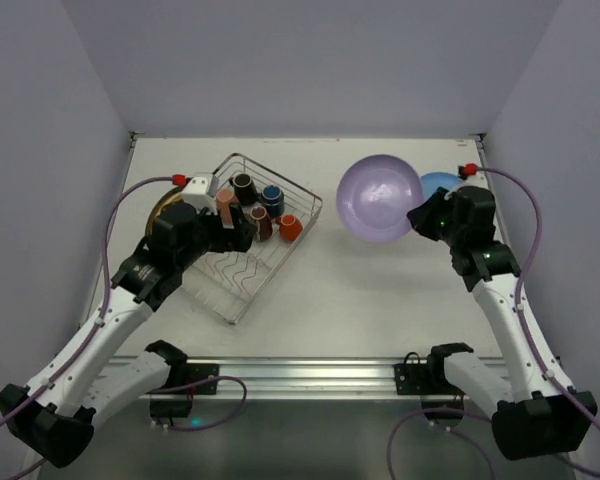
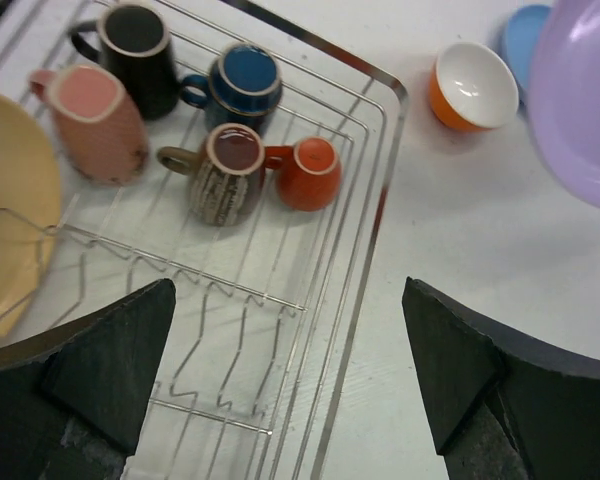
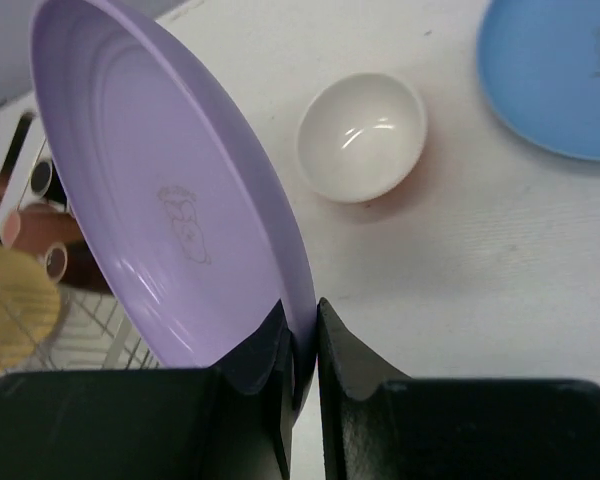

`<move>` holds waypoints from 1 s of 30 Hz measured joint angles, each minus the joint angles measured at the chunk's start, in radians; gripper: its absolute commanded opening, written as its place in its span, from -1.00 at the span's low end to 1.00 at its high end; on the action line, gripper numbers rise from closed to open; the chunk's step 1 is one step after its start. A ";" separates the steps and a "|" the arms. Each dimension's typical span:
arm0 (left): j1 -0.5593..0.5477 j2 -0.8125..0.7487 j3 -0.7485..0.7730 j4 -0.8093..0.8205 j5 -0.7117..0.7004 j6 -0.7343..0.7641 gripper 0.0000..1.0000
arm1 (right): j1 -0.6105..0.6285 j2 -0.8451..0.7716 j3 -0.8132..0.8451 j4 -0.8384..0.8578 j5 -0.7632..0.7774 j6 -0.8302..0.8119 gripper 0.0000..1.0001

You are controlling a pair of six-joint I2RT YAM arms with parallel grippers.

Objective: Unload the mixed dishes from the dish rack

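The silver wire dish rack point(image 1: 242, 285) holds black point(image 2: 135, 45), blue-lined point(image 2: 245, 85), pink point(image 2: 95, 120), brown point(image 2: 225, 175) and orange point(image 2: 310, 172) mugs at its far end. A yellow plate point(image 2: 10, 200) shows at the rack's left side, partly under my left arm. My left gripper point(image 2: 290, 370) hangs open and empty over the rack. My right gripper point(image 3: 305, 340) is shut on the rim of the lavender plate point(image 1: 380, 197), held tilted above the table. Below it stand the orange bowl point(image 3: 362, 135) and the blue plate point(image 3: 560, 70).
Grey walls close in the white table point(image 1: 380, 300) on the left, back and right. A metal rail point(image 1: 300, 375) with both arm bases runs along the near edge. The orange bowl is hidden beneath the lavender plate in the top view.
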 measured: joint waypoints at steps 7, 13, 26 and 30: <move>0.000 -0.224 0.031 -0.169 -0.176 0.094 1.00 | -0.513 -0.032 -0.116 0.138 -0.163 0.220 -1.00; 0.000 -0.452 -0.127 -0.126 -0.207 0.112 1.00 | -0.715 0.141 -0.228 0.330 -0.228 0.460 -1.00; 0.000 -0.429 -0.188 -0.123 -0.222 0.111 1.00 | -0.718 0.612 -0.006 0.417 -0.228 0.502 -0.88; 0.000 -0.433 -0.188 -0.122 -0.221 0.111 1.00 | -0.715 0.668 0.030 0.410 -0.215 0.476 -0.84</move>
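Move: My right hand already holds the purple plate by its rim. The blue plate it's bound for lies on the table some 21 cm ahead, 19 cm to the right and 23 cm down; the white bowl lies about 21 cm ahead and 2 cm left. From my empty, open left hand, the yellow plate in the rack is roughly 12 cm ahead, 15 cm left and 12 cm lower, the pink mug 20 cm ahead and 5 cm left, the brown mug 14 cm ahead and 5 cm right. I swing the purple plate right with my right hand, some 23 cm in all, turning it about 45 degrees clockwise as its left side rises; partway I start sinking about 14 cm and reaching forward over the blue plate, fingers staying shut on the rim. My left hand, still wide open, draws left and back above the rack, arcing up and settling again at its old height. ##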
